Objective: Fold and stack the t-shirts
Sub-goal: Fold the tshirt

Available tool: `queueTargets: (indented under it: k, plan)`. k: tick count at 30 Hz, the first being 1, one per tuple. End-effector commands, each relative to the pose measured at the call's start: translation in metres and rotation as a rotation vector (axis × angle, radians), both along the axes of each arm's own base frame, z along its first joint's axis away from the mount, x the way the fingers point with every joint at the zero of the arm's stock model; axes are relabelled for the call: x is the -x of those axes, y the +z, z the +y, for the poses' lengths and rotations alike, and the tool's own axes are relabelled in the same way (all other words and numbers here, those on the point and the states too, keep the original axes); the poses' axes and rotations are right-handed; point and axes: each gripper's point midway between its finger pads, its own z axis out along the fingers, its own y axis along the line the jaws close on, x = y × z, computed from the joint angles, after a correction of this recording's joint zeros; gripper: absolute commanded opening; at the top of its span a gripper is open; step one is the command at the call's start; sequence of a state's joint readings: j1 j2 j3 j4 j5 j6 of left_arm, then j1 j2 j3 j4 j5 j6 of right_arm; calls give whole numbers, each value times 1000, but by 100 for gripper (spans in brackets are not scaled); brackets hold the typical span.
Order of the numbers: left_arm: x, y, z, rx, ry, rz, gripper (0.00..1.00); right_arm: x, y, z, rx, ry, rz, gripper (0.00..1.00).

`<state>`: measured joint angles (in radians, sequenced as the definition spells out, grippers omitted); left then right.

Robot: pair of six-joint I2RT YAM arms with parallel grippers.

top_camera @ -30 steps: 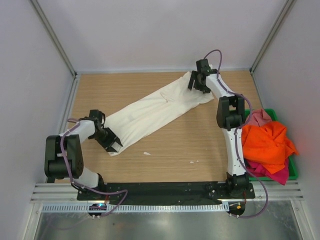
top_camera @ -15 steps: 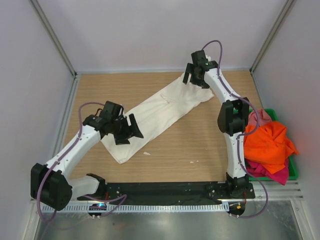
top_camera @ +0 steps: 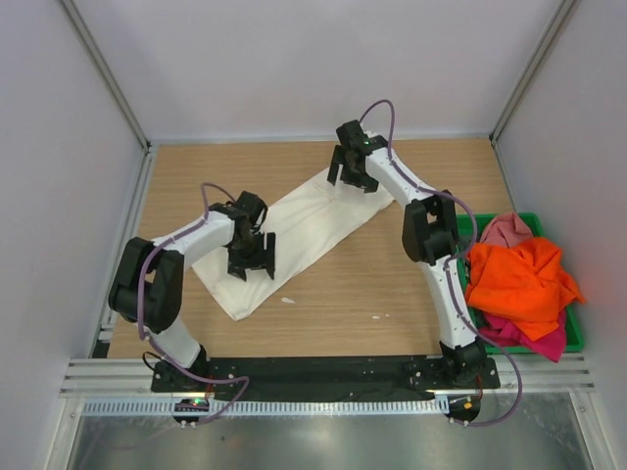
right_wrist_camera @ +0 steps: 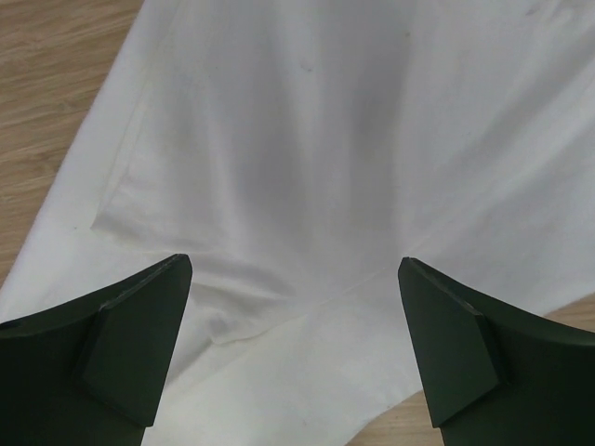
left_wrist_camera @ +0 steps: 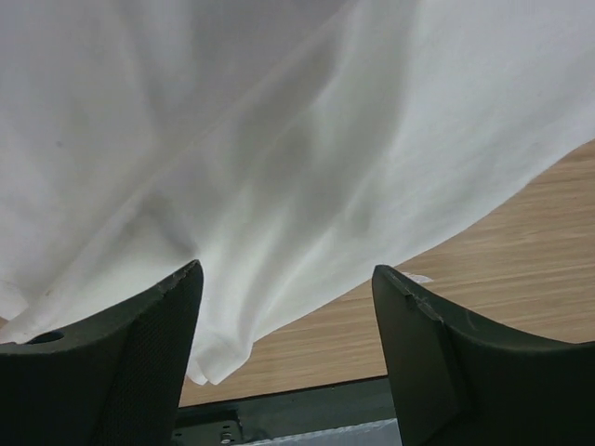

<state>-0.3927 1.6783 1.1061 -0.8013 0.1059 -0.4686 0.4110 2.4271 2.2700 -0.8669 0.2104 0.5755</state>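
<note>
A large cream-white t-shirt (top_camera: 304,220) lies folded into a long strip, running diagonally across the wooden table. My left gripper (top_camera: 252,271) hovers open above its near-left part. In the left wrist view the cloth (left_wrist_camera: 279,139) fills most of the frame and nothing sits between the left gripper's (left_wrist_camera: 286,279) jaws. My right gripper (top_camera: 351,182) hangs open over the strip's far-right end. The right wrist view shows smooth white cloth (right_wrist_camera: 325,139) under the empty right gripper (right_wrist_camera: 293,265). Orange (top_camera: 514,279), pink (top_camera: 505,230) and magenta (top_camera: 534,338) t-shirts are heaped at the right.
The coloured heap sits in a green bin (top_camera: 576,328) at the table's right edge, beside the right arm's base. Two small white scraps (top_camera: 287,300) lie on the wood near the strip's lower end. Walls enclose the table on three sides.
Both grippers have opened and let go of the white shirt's ends. The left one swung right over the strip, and the right one shifted left along the far end.
</note>
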Motion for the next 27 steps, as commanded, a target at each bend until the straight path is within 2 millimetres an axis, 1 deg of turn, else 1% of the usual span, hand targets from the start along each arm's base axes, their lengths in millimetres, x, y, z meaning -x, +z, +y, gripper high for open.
queueTargets:
  k: [1, 2, 3, 4, 5, 6, 7, 8, 10, 11, 12, 13, 14, 15, 16, 17, 18, 19, 20, 21, 22, 23, 24, 25, 26, 27]
  plan:
    - [18, -6, 3, 9, 3, 16, 74, -9, -6, 7, 3, -39, -29, 100]
    - [33, -14, 2, 20, 4, 56, 74, -8, -11, 10, 7, -31, -27, 100]
    - [37, -17, -2, 35, 27, 66, 74, -7, -19, 10, 17, -23, -16, 100]
    - [43, -20, -5, 51, 33, 81, 73, -7, -30, 17, 30, 10, -15, 100]
    - [55, -25, -9, 56, 25, 107, 73, -7, -35, 19, 41, 26, -13, 100]
    - [60, -26, -15, 77, 21, 116, 73, -8, -41, 22, 50, 44, -12, 100]
    - [66, -28, -20, 84, 28, 131, 72, -7, -55, 27, 71, 84, -2, 100]
    - [77, -31, -29, 83, -1, 150, 72, -10, -55, 33, 70, 104, -13, 100]
    - [87, -33, -47, 129, -2, 176, 72, -15, -59, 41, 81, 146, -33, 100]
    - [99, -37, -59, 143, -30, 211, 72, -16, -65, 47, 84, 170, -39, 100]
    - [99, -38, -73, 183, -42, 205, 72, -16, -68, 53, 77, 195, -46, 100]
    - [107, -37, -88, 232, -24, 252, 72, -22, -69, 56, 73, 208, -69, 100]
    - [116, -37, -103, 261, -55, 266, 72, -22, -70, 62, 83, 251, -80, 100]
    - [112, -40, -121, 311, -65, 251, 72, -24, -75, 65, 76, 274, -85, 100]
    - [117, -35, -138, 375, -87, 272, 72, -26, -73, 76, 44, 317, -106, 99]
    - [122, -32, -155, 413, -93, 283, 72, -26, -73, 82, 34, 378, -112, 98]
    - [117, -33, -173, 475, -111, 262, 72, -26, -74, 88, 24, 418, -119, 98]
    - [116, -28, -186, 523, -122, 259, 72, -26, -70, 100, -16, 472, -137, 97]
    - [120, -19, -201, 581, -132, 281, 72, -27, -67, 103, -20, 502, -153, 97]
    - [113, -12, -214, 638, -157, 250, 72, -28, -62, 108, -35, 552, -168, 96]
    - [111, -8, -221, 662, -168, 246, 73, -30, -54, 113, -73, 567, -184, 96]
    - [107, 8, -233, 714, -200, 238, 73, -33, -49, 114, -98, 563, -197, 95]
    - [103, 16, -240, 743, -217, 224, 73, -36, -40, 117, -115, 574, -216, 95]
    - [97, 35, -248, 784, -243, 189, 73, -37, -32, 119, -121, 590, -231, 95]
    - [94, 46, -251, 804, -257, 164, 73, -41, -20, 123, -131, 594, -258, 95]
    - [91, 58, -253, 822, -277, 132, 73, -41, -13, 123, -135, 597, -267, 96]
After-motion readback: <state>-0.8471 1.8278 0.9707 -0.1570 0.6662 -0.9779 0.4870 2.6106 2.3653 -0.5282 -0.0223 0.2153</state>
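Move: The folded white t-shirt lies slantwise under both open hands. Its middle is about 14 cm ahead of the left hand and 12 cm right, some 4 cm lower; its near end is about 5 cm back and 10 cm left of that hand. A white scrap is 7 cm back and 9 cm right of the left hand. From the right hand the shirt's middle is roughly 12 cm back, 14 cm left and 5 cm below, and its right-hand corner 5 cm back, 13 cm right. Both hands sink onto the t-shirt with fingers staying open and drag its ends opposite ways. The left comes down while drawing back, then sweeps right past the white scrap, about 22 cm right and 12 cm back in all, its fingertips tilting out to the right. The right, after dropping about 4 cm, slides its end some 10 cm left and a little forward, turning about 30 degrees counter-clockwise. ##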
